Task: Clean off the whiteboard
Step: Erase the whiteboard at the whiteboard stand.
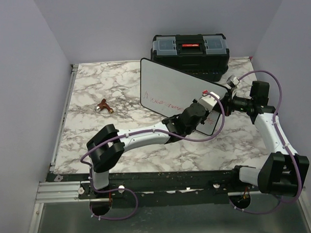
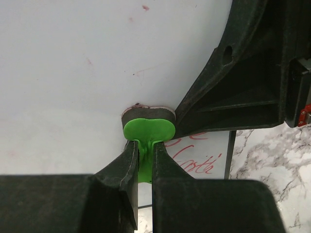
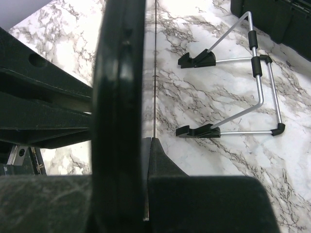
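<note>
The whiteboard [image 1: 170, 85] stands tilted on the marble table, with red handwriting [image 1: 162, 102] low on its face. My left gripper [image 1: 199, 115] reaches to the board's right part. In the left wrist view it [image 2: 145, 145] is shut on the handle of a green eraser [image 2: 148, 127], whose grey felt is pressed flat against the whiteboard [image 2: 73, 73]. Red writing [image 2: 194, 160] remains just right of the eraser. My right gripper [image 1: 224, 101] is shut on the board's right edge. In the right wrist view it [image 3: 148, 143] clamps the thin edge of the whiteboard [image 3: 154, 87], seen edge-on.
A black toolbox [image 1: 190, 50] with a red latch stands behind the board at the table's back. A wire stand [image 3: 252, 87] with black feet lies on the marble behind the board. A small brown object [image 1: 103, 104] lies on the table's left part.
</note>
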Action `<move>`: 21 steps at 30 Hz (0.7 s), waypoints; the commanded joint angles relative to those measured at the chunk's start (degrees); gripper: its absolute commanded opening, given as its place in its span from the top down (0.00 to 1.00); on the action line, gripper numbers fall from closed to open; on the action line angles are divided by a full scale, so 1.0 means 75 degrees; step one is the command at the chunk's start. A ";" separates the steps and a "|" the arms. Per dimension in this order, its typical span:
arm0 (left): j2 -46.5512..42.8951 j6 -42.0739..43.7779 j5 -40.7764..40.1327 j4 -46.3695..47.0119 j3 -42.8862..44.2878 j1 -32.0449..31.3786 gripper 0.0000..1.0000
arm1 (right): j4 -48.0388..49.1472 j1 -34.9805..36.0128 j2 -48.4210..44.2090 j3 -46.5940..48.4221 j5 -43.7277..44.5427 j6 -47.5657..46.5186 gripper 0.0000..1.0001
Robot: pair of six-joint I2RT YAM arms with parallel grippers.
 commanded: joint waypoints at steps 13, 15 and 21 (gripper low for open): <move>0.0351 -0.0767 -0.0014 -0.1238 -0.0677 -0.0041 1.00 | -0.0433 0.0334 -0.0151 -0.0044 -0.1217 0.0131 0.99; 0.0262 -0.0911 0.0044 -0.1228 -0.0866 -0.0042 1.00 | -0.0409 0.0343 -0.0147 -0.0054 -0.1217 0.0167 0.99; -0.0157 -0.1400 0.0258 -0.1143 -0.1388 0.0082 1.00 | -0.0353 0.0335 -0.0169 -0.0060 -0.1206 0.0219 0.99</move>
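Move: Just about 6 cm below the left hand, some 3 cm back and 1 cm to its right, stand the last red words on the whiteboard's bottom line. The right gripper's fingertips are about 3 cm to this hand's right, level ahead and in height. The rest of that line lies some 17 cm left, 5 cm ahead and 6 cm lower. From the right hand the last words are about 3 cm back, 2 cm left and 6 cm below. Wiping down the board's face beside the right gripper, the left hand keeps the green eraser gripped, barely creeping at first, then dropping ever faster onto the last red words: some 5 cm down in all, with about 2 cm to the left and a little back, fingers tipping slightly downward. The right hand holds still, keeping its pinch on the board's right edge. ##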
